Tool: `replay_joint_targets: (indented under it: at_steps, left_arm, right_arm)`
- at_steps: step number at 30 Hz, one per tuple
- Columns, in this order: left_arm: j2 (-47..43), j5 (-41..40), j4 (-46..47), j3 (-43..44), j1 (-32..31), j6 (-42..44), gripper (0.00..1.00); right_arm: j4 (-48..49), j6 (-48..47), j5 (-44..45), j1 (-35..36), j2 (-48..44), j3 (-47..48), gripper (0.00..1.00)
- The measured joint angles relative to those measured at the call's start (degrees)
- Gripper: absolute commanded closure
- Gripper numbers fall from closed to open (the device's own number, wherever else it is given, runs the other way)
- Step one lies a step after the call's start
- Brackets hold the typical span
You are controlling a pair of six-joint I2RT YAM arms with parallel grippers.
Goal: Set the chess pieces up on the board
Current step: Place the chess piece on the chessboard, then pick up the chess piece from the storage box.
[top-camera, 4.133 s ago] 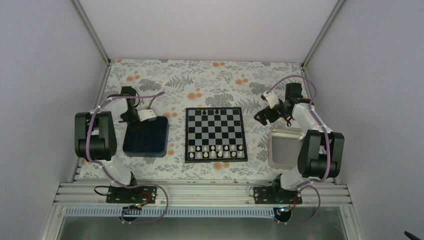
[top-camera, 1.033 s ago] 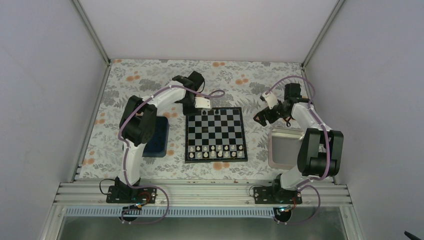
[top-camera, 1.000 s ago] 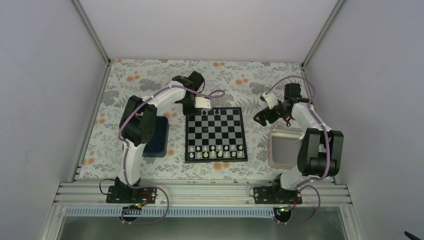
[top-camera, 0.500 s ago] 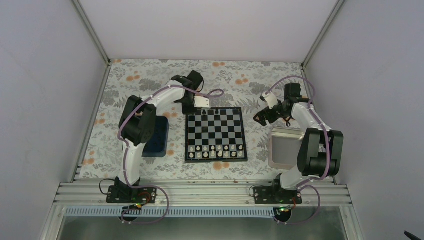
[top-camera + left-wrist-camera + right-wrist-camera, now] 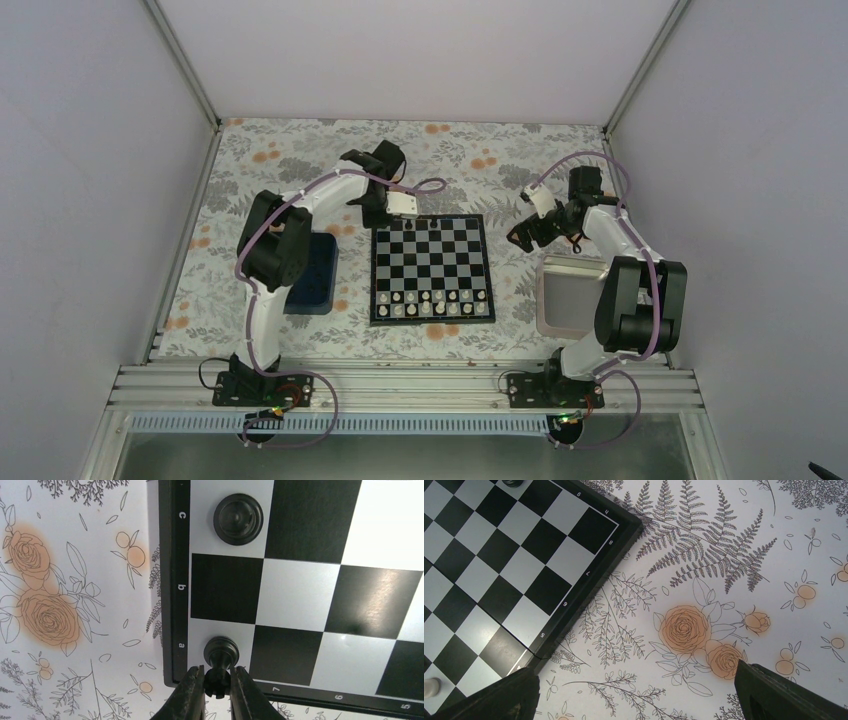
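Note:
The board [image 5: 431,262] lies mid-table, with white pieces [image 5: 430,305] filling its two near rows. My left gripper [image 5: 218,682] is shut on the head of a black rook [image 5: 220,652]. The rook's base rests on the pale corner square at the board's far left [image 5: 300,587]. Another black piece [image 5: 238,518] stands two squares along the same edge. In the top view the left gripper [image 5: 387,221] hangs over that corner. My right gripper [image 5: 639,700] is open over the floral cloth beside the board's right edge [image 5: 499,555], and it holds nothing.
A dark blue tray [image 5: 318,270] sits left of the board, partly under the left arm. A silver metal tray [image 5: 570,295] lies to the right, below the right gripper [image 5: 522,235]. Grey walls close in the table on three sides.
The left arm has swung from over the blue tray to the board's far-left corner, carrying the black rook. In the last second it only edged slightly. The right arm has not moved.

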Motion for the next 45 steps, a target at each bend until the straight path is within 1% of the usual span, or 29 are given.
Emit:
replay_joint_targets:
  at_steps: [2,3,5,12,14,17,20,23,26,29,34,37,40,45]
  left_arm:
    - [0.00,-0.17,0.07,-0.17,0.00,0.07,0.77]
    - [0.00,-0.24,0.02,-0.35,0.02,0.31,0.73]
    - [0.02,-0.44,-0.35,-0.74,0.15,0.44,0.68]
    - [-0.17,-0.35,-1.49,-0.68,0.20,0.37,0.63]
    - [-1.01,-0.39,-2.05,-0.68,0.22,0.39,0.60]
    - [-4.26,-0.90,-2.86,-0.83,0.37,0.52,0.53]
    - [-9.94,-1.95,-3.04,-2.23,1.36,0.83,0.50]
    - [-16.83,-2.60,-3.52,-4.63,4.66,0.87,0.50]
    - [-23.47,-3.06,-3.43,-9.35,9.94,1.29,0.50]
    - [-29.00,-3.52,-3.04,-16.41,14.64,1.95,0.50]
    - [-36.35,-3.10,-2.91,-29.55,19.58,2.60,0.50]
    - [-38.88,-2.80,-2.82,-34.29,23.41,3.41,0.50]
    - [-40.46,-2.25,-2.73,-36.98,27.43,3.89,0.50]
    - [-41.35,-1.20,-2.78,-40.02,30.25,4.04,0.50]
  right_arm:
    - [0.00,-0.02,0.00,0.00,0.00,0.00,0.00]
    - [0.00,-0.02,0.00,0.00,0.00,0.00,0.00]
    - [0.00,-0.02,0.00,0.00,0.00,0.00,0.00]
    - [0.00,-0.09,0.00,0.00,0.00,0.00,0.00]
    - [0.00,-0.11,0.00,0.00,0.00,0.00,0.00]
    - [0.00,-0.11,0.02,0.00,0.00,0.00,0.00]
    - [0.02,-0.13,0.04,0.00,0.00,0.00,0.00]
    - [0.00,-0.13,0.07,0.00,0.00,0.00,0.00]
    - [0.00,-0.13,0.15,0.00,0.00,0.00,0.00]
    - [-0.02,-0.13,0.20,0.00,0.00,0.00,0.00]
    - [-0.20,-0.13,0.20,0.02,0.00,0.00,0.00]
    - [-0.33,-0.13,0.20,0.02,0.00,0.00,0.00]
    - [-0.46,-0.13,0.20,0.04,0.00,0.00,0.00]
    - [-0.79,-0.15,0.17,0.39,0.00,0.00,0.00]
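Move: Right below the left fingertips, some 2 cm down, is the black rook they still pinch by its top, at the far-left corner square a8. The black pieces on c8 and e8 stand about 5 cm and 10 cm to its right, level with it. The blue tray's middle lies some 18 cm left and 10 cm back of the left hand, about 3 cm lower. The rook is roughly 29 cm left, 4 cm ahead and 6 cm below the right hand. Opening to about half, the left fingers let go of the rook on its corner square while the hand eases barely 1 cm back and left. The hand then rises about 11 cm clear of the rook, swings some 23 cm left and 12 cm back to the blue tray, turning about 25 degrees counter-clockwise, and sinks again over the black pieces near the tray's left side, fingers still half open. ##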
